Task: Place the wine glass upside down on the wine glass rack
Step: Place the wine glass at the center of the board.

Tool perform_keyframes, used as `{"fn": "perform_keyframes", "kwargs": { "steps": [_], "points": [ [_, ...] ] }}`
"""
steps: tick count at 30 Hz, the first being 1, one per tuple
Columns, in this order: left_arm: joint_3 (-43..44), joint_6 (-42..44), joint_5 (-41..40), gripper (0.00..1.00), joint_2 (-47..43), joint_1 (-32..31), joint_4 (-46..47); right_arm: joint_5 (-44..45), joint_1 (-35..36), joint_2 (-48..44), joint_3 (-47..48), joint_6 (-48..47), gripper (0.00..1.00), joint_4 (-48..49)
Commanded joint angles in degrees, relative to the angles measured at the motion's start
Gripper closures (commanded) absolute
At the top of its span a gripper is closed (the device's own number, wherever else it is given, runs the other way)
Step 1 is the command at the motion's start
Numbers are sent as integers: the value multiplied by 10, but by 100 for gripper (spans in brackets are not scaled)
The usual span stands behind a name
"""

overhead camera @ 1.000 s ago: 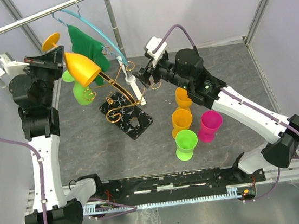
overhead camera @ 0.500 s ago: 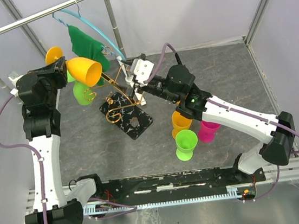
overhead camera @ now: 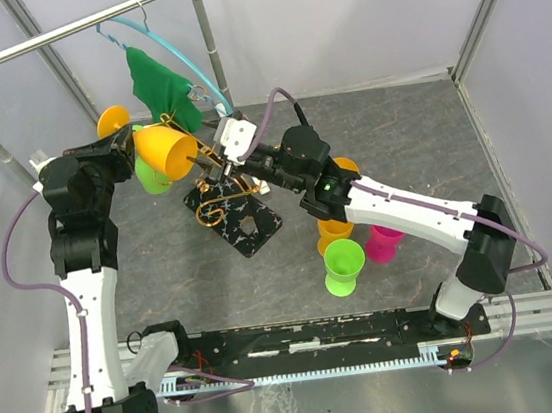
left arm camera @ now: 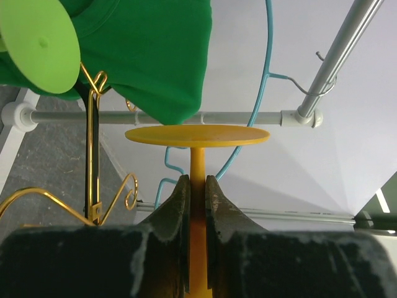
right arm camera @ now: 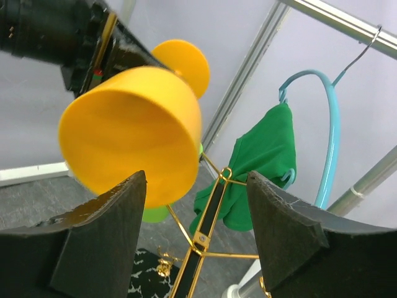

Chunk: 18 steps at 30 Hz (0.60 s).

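Observation:
My left gripper (overhead camera: 134, 140) (left arm camera: 198, 181) is shut on the stem of a yellow wine glass (overhead camera: 168, 149) (left arm camera: 197, 135). It holds the glass tilted, with its mouth toward the rack and its foot up and back. The wine glass rack (overhead camera: 213, 166) (right arm camera: 208, 226) is a gold scrolled stand on a black marbled base (overhead camera: 243, 221). A green glass (overhead camera: 151, 174) hangs on it. My right gripper (overhead camera: 213, 170) (right arm camera: 196, 186) is open, with its fingers either side of the gold stem. The yellow bowl (right arm camera: 130, 136) hangs just above the left finger.
A green cloth (overhead camera: 162, 84) on a blue hanger (overhead camera: 194, 70) hangs from the white rail (overhead camera: 63, 29) right behind the rack. Orange (overhead camera: 336, 227), green (overhead camera: 344, 264) and pink (overhead camera: 388, 235) glasses stand on the table to the right, under my right arm.
My right arm has swung left to the rack, its jaws narrowing a little. My left gripper has brought the yellow glass down and right, closer to the rack.

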Motion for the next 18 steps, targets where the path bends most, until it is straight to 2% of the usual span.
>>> {"fn": "perform_keyframes", "kwargs": {
  "steps": [1, 9, 16, 18],
  "points": [
    [-24, -22, 22, 97, -35, 2, 21, -2, 6, 10, 43, 6, 32, 59],
    [-39, -24, 27, 97, -50, 3, 21, -5, 12, 23, 61, 13, 76, 57],
    [-41, -29, 29, 97, -51, 2, 23, -7, 15, 17, 63, 12, 93, 36],
    [-43, -29, 29, 93, -52, 2, 28, -4, 14, 18, 64, 13, 99, 33]
  ]
}}
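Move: Left of the right hand's open fingers by about 6 cm, 1 cm back and 2 cm higher, is the middle of the orange wine glass, its rim facing them. The rack's top is about 7 cm ahead and 7 cm left of that hand, 2 cm lower; the green cloth some 14 cm ahead, 8 cm left and 2 cm higher. The left hand grips the stem, with the glass's middle about 6 cm to its right, 3 cm back and 1 cm lower. Closing from wide open to nearly shut, the right fingers pinch the near edge of the orange glass's rim while that hand eases about 1.5 cm left and 1.5 cm up. The left hand keeps its hold on the stem, draws the glass back some 1.5 cm and down about 1 cm, then holds still. ##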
